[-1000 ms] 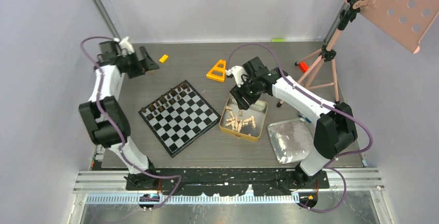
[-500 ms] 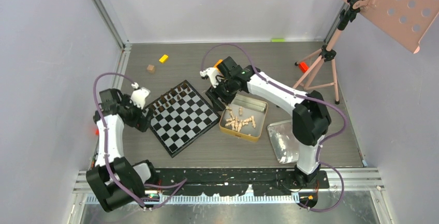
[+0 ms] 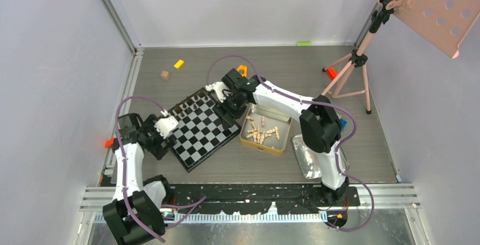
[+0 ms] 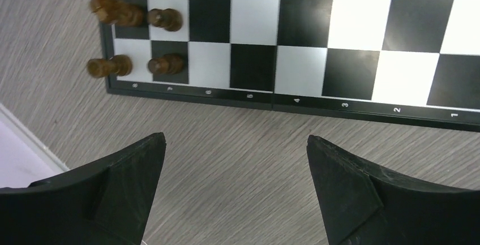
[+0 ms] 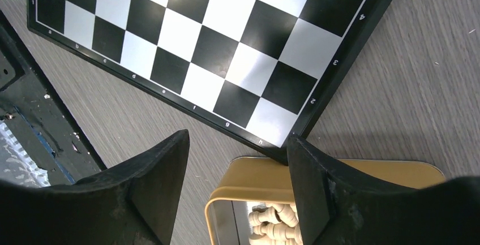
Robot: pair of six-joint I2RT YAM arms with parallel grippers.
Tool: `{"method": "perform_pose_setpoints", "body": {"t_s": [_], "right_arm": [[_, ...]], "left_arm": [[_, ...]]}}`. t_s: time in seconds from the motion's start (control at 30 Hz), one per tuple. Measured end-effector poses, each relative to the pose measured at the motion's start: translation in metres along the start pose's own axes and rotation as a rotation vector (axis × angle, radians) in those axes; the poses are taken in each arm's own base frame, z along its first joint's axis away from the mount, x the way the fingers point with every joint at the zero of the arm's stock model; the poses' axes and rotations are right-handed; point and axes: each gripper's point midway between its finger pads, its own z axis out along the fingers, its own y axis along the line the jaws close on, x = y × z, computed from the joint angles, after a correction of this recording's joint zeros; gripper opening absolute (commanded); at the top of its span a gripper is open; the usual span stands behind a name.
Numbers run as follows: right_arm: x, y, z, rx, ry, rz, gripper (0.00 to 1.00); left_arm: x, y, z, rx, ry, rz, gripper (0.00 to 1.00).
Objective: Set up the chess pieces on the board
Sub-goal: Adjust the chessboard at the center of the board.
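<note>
The board (image 3: pixel 201 134) lies left of the table's centre. Dark brown chess pieces (image 3: pixel 187 107) stand in rows along its far-left edge, and a few of these chess pieces (image 4: pixel 165 18) show in the left wrist view. Pale chess pieces (image 3: pixel 261 132) lie heaped in the gold tin (image 3: pixel 283 146). My left gripper (image 3: pixel 165 140) hovers just off the board's near-left edge, its jaws (image 4: pixel 235 140) wide open over bare table. My right gripper (image 3: pixel 231 112) hangs above the board's right corner next to the tin, open (image 5: pixel 236 138) and holding nothing. Under it are the board (image 5: pixel 198 41), the tin's rim (image 5: pixel 266 177) and pale pieces (image 5: pixel 277 225).
A shiny silver tray (image 3: pixel 314 154) lies right of the tin. At the back are a small brown cube (image 3: pixel 165 75), a yellow block (image 3: pixel 179 63) and an orange piece (image 3: pixel 242 69). A pink tripod (image 3: pixel 351 69) stands at the back right. A red object (image 3: pixel 107 142) sits at the left table edge.
My left arm swung from the far-left corner down to the board's near-left edge. My right gripper moved left from above the tin to the board's right corner, its jaws widening.
</note>
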Motion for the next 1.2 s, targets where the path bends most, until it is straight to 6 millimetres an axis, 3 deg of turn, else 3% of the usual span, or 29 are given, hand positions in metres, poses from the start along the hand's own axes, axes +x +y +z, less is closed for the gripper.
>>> {"method": "perform_pose_setpoints", "body": {"t_s": [0.57, 0.8, 1.2], "right_arm": [[-0.002, -0.010, 0.015, -0.002, 0.044, 0.026, 0.70], [0.010, -0.022, 0.031, -0.010, 0.084, 0.066, 0.70], [0.019, -0.046, 0.037, 0.007, 0.104, 0.142, 0.70]], "left_arm": [[0.002, -0.030, 0.025, 0.108, -0.092, 0.475, 1.00], [0.000, -0.037, 0.030, 0.129, -0.131, 0.567, 1.00], [-0.019, -0.045, 0.038, 0.158, -0.187, 0.678, 1.00]]}}
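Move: The chessboard's near-left edge has its middle about 5 cm to the right of the open left hand, roughly level with it and 5 cm below. The dark pieces' rows stand about 15 cm ahead and 12 cm right of that hand. From the right hand, the board's right corner is some 2 cm right and 6 cm down, neither ahead nor back. The tray of pale pieces lies about 12 cm to that hand's right and 2 cm back. A finger of the left hand comes up against the side of the board's near-left edge as the hand, fingers wide open, travels about 5 cm right, sinks 3 cm and swings nearly 40 degrees clockwise. Meanwhile the right hand lowers some 5 cm beside the board's right corner while edging 3 cm forward, its part-open fingers coming to either side of the corner. ##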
